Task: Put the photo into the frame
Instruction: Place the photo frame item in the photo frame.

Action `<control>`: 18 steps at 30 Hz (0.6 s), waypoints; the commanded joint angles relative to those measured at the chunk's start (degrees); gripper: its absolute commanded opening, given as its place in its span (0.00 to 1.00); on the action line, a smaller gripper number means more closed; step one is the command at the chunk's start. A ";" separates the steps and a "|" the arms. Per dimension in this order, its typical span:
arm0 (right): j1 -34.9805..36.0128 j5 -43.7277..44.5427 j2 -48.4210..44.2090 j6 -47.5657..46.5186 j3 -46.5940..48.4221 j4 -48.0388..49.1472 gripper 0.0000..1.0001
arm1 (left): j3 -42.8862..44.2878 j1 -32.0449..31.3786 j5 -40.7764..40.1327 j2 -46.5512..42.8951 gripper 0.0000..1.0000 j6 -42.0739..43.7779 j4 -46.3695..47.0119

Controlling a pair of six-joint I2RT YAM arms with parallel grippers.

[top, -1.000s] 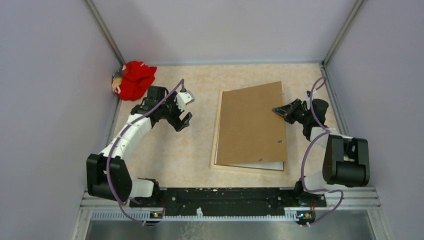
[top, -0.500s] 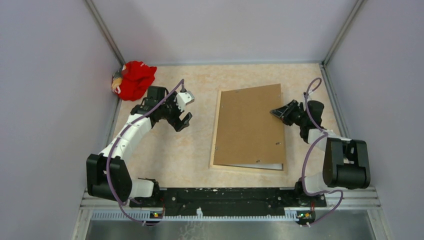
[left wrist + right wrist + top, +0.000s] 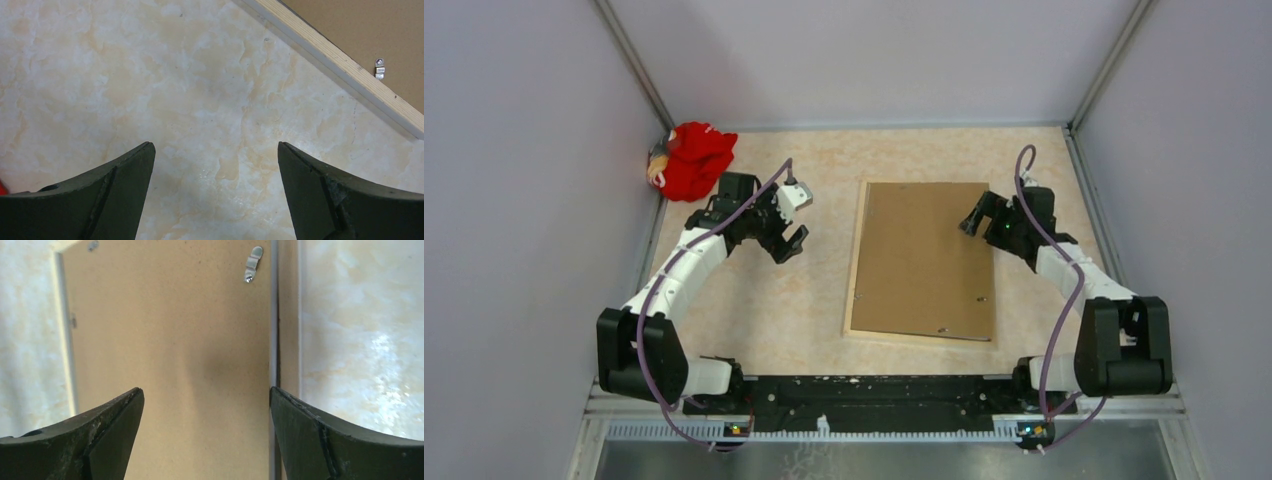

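Note:
The frame (image 3: 855, 280) lies face down mid-table, its light wood rear edges showing. The plain brown backing board (image 3: 924, 260) lies flat inside it and covers the opening. The photo is hidden. My right gripper (image 3: 977, 214) hovers open over the board's far right edge, holding nothing. In the right wrist view its fingers (image 3: 300, 430) straddle the board (image 3: 170, 330) and the frame's rim (image 3: 287, 315). My left gripper (image 3: 796, 243) stands open over bare table, left of the frame. The frame's edge (image 3: 340, 65) crosses the top right of the left wrist view.
A red cloth bundle (image 3: 692, 158) sits in the far left corner. Small metal clips (image 3: 252, 262) are fixed on the board near the rim. Grey walls close in the table on three sides.
My right gripper has opened and let go of the backing board's right edge. The board has dropped flat into the frame, covering the white strip at its near edge. The left arm is unmoved.

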 commanded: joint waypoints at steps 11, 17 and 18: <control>3.92 10.38 -1.08 -7.77 7.50 -9.45 0.92 | 0.87 -0.14 2.02 -1.28 0.99 1.31 -0.15; 3.93 11.50 1.21 -5.62 8.36 -11.47 0.66 | 0.83 -0.14 3.36 -0.72 0.98 1.33 -0.37; 3.91 12.41 1.58 -5.17 8.27 -11.90 0.60 | 0.72 -0.14 3.99 -0.48 0.98 1.33 -0.33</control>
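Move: The brown backing board lies beneath the open right hand, its middle about 10 cm left, 3 cm back and 5 cm below. The frame's right rim runs some 3 cm to the hand's right, level with it; a metal clip sits about 6 cm ahead and 1 cm right. From the left hand the board's middle is roughly 26 cm right, level with it, 10 cm below. The right hand shifts about 1 cm right over the board, left side dipping some 10 degrees, fingers partly closing. ##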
